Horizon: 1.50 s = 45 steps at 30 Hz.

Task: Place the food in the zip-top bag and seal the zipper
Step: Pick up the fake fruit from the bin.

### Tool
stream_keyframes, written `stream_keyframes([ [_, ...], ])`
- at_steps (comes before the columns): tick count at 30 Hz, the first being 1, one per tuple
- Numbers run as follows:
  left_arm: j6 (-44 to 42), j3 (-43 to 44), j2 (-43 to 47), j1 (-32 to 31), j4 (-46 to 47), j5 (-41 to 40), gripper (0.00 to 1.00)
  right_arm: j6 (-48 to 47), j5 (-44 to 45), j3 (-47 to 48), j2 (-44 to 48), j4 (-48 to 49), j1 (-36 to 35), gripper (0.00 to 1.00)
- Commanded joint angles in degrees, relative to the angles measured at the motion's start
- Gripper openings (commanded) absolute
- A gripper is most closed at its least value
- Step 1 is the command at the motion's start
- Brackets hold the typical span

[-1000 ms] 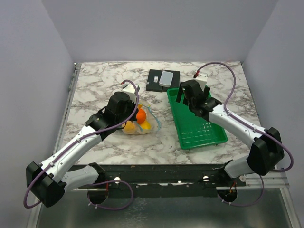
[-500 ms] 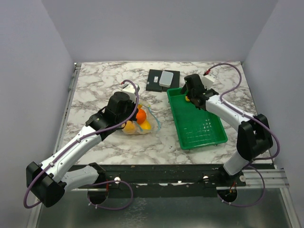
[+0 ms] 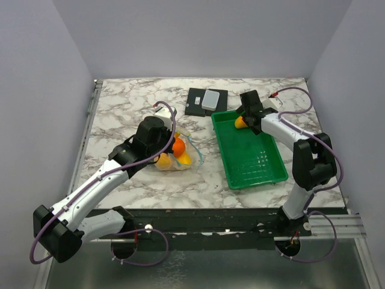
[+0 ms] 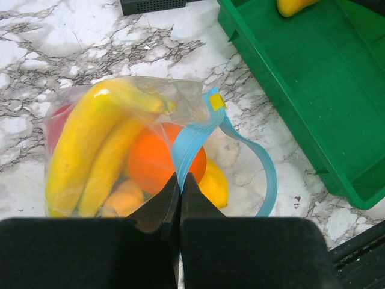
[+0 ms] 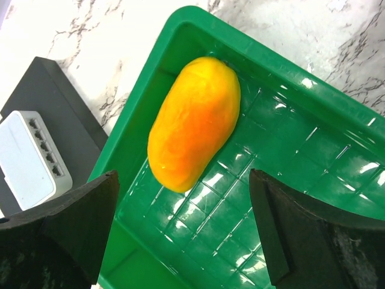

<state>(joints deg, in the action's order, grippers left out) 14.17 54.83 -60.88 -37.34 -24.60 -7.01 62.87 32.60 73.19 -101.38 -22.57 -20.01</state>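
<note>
The clear zip-top bag (image 3: pixel 178 155) lies left of the green tray, its mouth open. Inside are food pieces: a yellow banana bunch (image 4: pixel 90 138), an orange round one (image 4: pixel 150 162), a yellow one (image 4: pixel 216 183) and a red one (image 4: pixel 57 117). My left gripper (image 4: pixel 179 177) is shut on the light-blue zipper (image 4: pixel 264 174) at the near side of the mouth. One orange-yellow oblong fruit (image 5: pixel 194 123) lies in the tray's far left corner. Just above it my right gripper (image 5: pixel 183 198) hangs open, with a finger on each side and neither touching it.
The green tray (image 3: pixel 255 162) holds only that fruit (image 3: pixel 240 123). A black box (image 3: pixel 198 103) with a small white network switch (image 5: pixel 30 156) on it sits just beyond the tray's far left corner. Marble tabletop surrounds the bag.
The right arm has turned and lowered over the orange-yellow fruit, jaws still wide. The left arm and the bag have not moved.
</note>
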Motion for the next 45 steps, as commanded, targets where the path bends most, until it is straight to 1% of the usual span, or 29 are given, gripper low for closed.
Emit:
stream_keyframes([
  [1, 0.0, 0.0, 0.5, 0.2, 0.2, -0.3, 0.0, 4.5, -2.4, 1.5, -2.5, 0.3, 1.3, 0.92],
  [11, 0.0, 0.1, 0.5, 0.1, 0.1, -0.3, 0.0, 5.6, -5.1, 2.1, -5.9, 2.4, 3.5, 0.87],
  [26, -0.1, 0.1, 0.0, 0.2, 0.0, -0.3, 0.0, 5.8, -6.3, 2.8, -9.8, 5.4, 5.1, 0.87],
  [29, -0.1, 0.1, -0.1, 0.1, 0.0, -0.3, 0.0, 5.9, -6.9, 2.8, -10.9, 5.8, 5.3, 0.85],
  [35, -0.1, 0.2, -0.2, 0.1, -0.1, -0.2, 0.0, 6.2, -7.2, 1.0, -11.5, 7.6, 5.4, 0.72],
  [40, -0.2, 0.2, -0.4, 0.2, -0.1, -0.2, 0.0, 6.0, -7.3, 0.3, -10.9, 8.0, 5.6, 0.55],
  [42, -0.2, 0.2, -0.5, 0.2, -0.2, -0.3, 0.0, 5.7, -7.3, -0.2, -10.0, 8.3, 5.6, 0.48],
  [45, -0.1, 0.2, -0.6, 0.2, -0.2, -0.3, 0.0, 4.2, -7.7, -1.5, -7.7, 9.3, 5.6, 0.36],
])
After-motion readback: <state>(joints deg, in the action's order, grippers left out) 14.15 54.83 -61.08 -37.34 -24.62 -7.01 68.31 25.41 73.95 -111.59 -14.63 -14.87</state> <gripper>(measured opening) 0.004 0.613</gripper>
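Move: The mango lies about 4 cm ahead of the open right hand and 1 cm to its right, some 7 cm below, inside the green bin. The bin's far right corner is about 8 cm ahead and 6 cm right of the hand. Outside the bin, the white box stands roughly 12 cm ahead and 15 cm left. From the left hand, which holds the bag, the mango is about 18 cm ahead, 30 cm right and 14 cm lower. Down and forward into the bin goes the right hand: it sinks about 3.5 cm, eases forward with little drop, then sinks again, some 6 cm down and 3 forward in all, rolling slightly with its left side rising. Fingers straddling the mango, it then all but stops and closes them until the pads pinch the fruit's sides, gripping effort rising clearly. ##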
